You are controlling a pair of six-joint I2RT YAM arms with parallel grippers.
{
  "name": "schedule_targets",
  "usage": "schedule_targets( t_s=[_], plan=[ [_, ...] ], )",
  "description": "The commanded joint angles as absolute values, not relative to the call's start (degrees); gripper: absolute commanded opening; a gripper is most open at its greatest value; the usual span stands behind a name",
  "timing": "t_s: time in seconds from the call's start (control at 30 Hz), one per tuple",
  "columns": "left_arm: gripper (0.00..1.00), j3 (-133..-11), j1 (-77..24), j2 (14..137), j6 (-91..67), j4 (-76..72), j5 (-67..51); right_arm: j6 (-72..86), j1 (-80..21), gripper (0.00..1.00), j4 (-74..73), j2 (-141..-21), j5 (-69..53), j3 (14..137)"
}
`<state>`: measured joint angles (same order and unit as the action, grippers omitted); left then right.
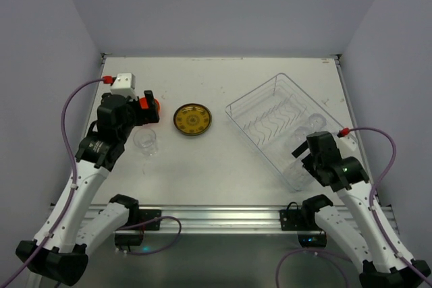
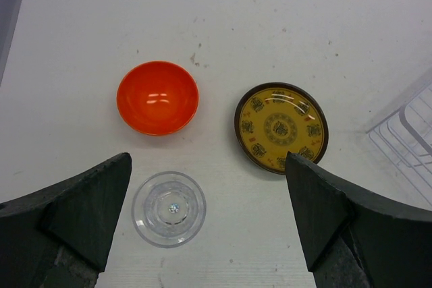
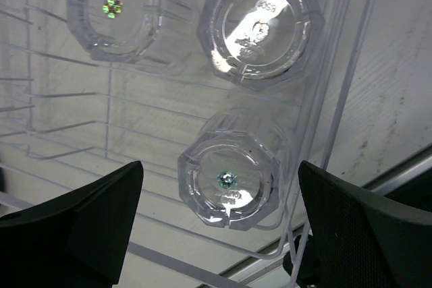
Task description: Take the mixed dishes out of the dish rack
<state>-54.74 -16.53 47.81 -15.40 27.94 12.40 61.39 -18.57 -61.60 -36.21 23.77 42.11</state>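
An orange bowl [image 2: 158, 97], an olive-yellow patterned plate [image 2: 281, 127] and a clear cup [image 2: 169, 208] stand on the white table to the left of the dish rack [image 1: 253, 102]. My left gripper [image 2: 206, 224] hovers open above the table. The cup lies below it, near the left finger. From above, the left gripper [image 1: 146, 112] partly covers the bowl [image 1: 156, 105]; the plate [image 1: 192, 119] sits to its right. My right gripper [image 3: 219, 224] hangs open over the rack's near end, straddling an upturned clear cup [image 3: 229, 180]. Two more cups [image 3: 260, 25] [image 3: 115, 8] stand beyond it.
The rack's wire plate holder [image 1: 270, 126] holds no plates. The rack's slanted clear wall [image 3: 337, 119] runs close beside the right finger. A corner of the rack [image 2: 408, 139] shows at the right of the left wrist view. Grey walls enclose the table [image 1: 223, 166].
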Motion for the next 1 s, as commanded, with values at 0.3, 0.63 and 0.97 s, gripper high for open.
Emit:
schedule_targets(
  t_s=[0.3,0.63,0.97],
  plan=[
    [1.00,-55.5,-16.8,49.1,-14.6,27.5,11.7,65.0,-18.8,0.96,-65.7,-43.4,23.7,44.3],
    [1.00,-55.4,-16.7,49.5,-14.1,28.0,12.3,68.9,-25.6,0.84,-65.3,-48.1,23.5,42.6],
    [1.00,-54.4,-16.7,48.6,-14.2,27.4,11.8,69.0,-25.8,0.73,-65.5,-47.4,25.4,42.5]
  ],
)
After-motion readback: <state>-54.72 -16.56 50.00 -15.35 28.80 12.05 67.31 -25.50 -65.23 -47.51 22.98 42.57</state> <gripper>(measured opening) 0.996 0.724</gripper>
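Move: The glass nearest the rack's near corner stands almost under the right hand, about 2 cm to its left, roughly 1 cm back and 7 cm below. Of the other glasses, one is about 5 cm ahead and 5 cm right of the hand, another some 12 cm ahead and 2 cm left, both also about 7 cm down. From the left hand the aimed-at glass is about 54 cm right, 13 cm back and 21 cm below. The right fingers come in around the upper end of the near-corner glass and narrow by about a quarter of their opening, seeming just to meet its sides. To get there the hand sinks about 3 cm, slides 2 cm left and slightly back, first easing down, then lowering and shifting together, while the wrist tips some 10 degrees steeper. ##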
